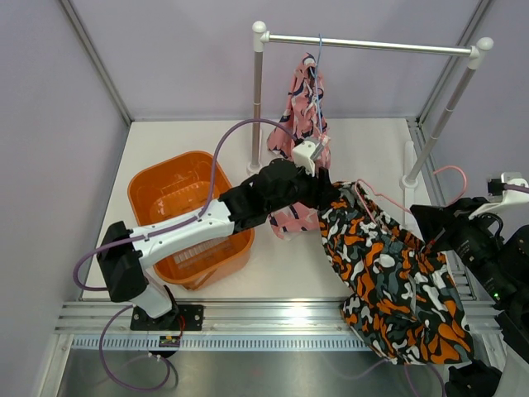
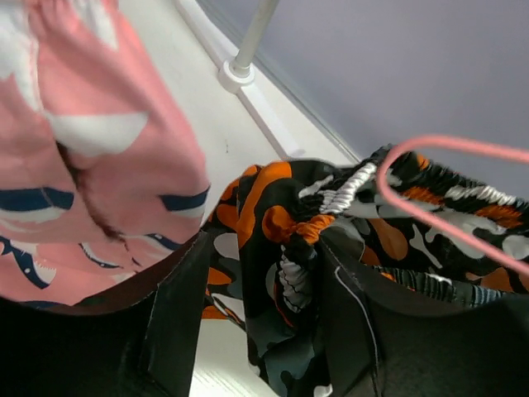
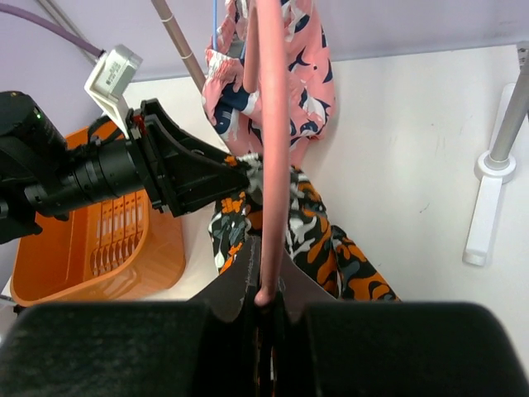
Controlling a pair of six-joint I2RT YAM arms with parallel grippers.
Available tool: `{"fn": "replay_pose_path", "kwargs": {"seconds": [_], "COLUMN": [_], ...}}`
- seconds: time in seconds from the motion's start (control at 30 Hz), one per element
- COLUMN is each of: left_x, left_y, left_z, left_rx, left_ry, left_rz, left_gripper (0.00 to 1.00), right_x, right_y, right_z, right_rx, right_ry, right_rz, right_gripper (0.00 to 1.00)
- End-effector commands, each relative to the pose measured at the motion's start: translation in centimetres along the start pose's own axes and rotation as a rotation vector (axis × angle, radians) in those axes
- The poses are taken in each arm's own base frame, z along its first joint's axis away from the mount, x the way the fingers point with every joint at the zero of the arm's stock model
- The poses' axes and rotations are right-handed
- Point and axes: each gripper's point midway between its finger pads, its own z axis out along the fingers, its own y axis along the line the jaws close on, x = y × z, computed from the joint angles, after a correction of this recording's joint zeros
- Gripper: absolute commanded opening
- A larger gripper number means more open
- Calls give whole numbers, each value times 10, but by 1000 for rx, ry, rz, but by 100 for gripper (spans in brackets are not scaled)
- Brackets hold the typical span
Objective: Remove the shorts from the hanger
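Note:
The camouflage shorts (image 1: 397, 281) hang from a pink hanger (image 1: 376, 194) and drape toward the front right of the table. My right gripper (image 1: 426, 240) is shut on the hanger's end (image 3: 264, 294); the rod (image 3: 271, 124) runs up from between its fingers. My left gripper (image 1: 329, 194) is closing on the bunched waistband of the camouflage shorts (image 2: 273, 198), with fabric filling the space between the fingertips (image 2: 269, 248). The pink shorts (image 1: 302, 99) hang from a blue hanger on the rack, just behind my left gripper, and fill the left of the left wrist view (image 2: 99, 149).
An orange basket (image 1: 165, 186) stands at the left under my left arm. The clothes rack's bar (image 1: 372, 43) spans the back on two posts; the right post's base (image 3: 488, 165) sits at the table's right edge. Walls close the back and sides.

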Motion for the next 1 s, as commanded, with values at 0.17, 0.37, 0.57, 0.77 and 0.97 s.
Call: {"fn": "replay_pose_path", "kwargs": {"seconds": [0.17,0.37,0.57,0.77,0.97], "left_x": [-14,-1,16,31,8], "left_y": [15,-6,-70,-149,-170], "left_z": [-9,1,-25,-79,-127], "left_rx": [-51,28,189,390,420], "left_ry": [-31,36,93,119,45], "left_rz": [57,94,234,462,517], "left_gripper": [29,0,0,0,0], "right_x": [-26,-33,-35,-43,-63], "right_y": [4,13,8,-6,-22], "right_z": [-10,-2,30,67,97], "right_rx": [-14,-60,-39,41,157], "right_ry": [-116,-150,-200,-253,-292], "right_rz": [-10,10,28,42,44], "right_gripper": [0,0,0,0,0]}}
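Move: The orange-and-black shorts' near waistband corner sits between the left hand's open fingers, roughly 1 cm ahead, 2 cm right and 1 cm below its hand point. The hanger's free end pokes out about 6 cm right, 1 cm ahead and 4 cm higher; the pink shorts hang about 7 cm left and 8 cm ahead. From the right hand, which already holds the hanger, that waistband corner is about 12 cm ahead, 13 cm left and 13 cm down. The shorts' waistband is pinched by the left fingers, which close from half open as that hand dips about 1.5 cm; with the grip made, it hauls the cloth back towards the robot some 20 cm, faster and faster, swinging about 30 degrees clockwise. The right hand keeps its hold on the hanger and, after rising slightly, drives it forward about 9 cm, so the two pull apart. ##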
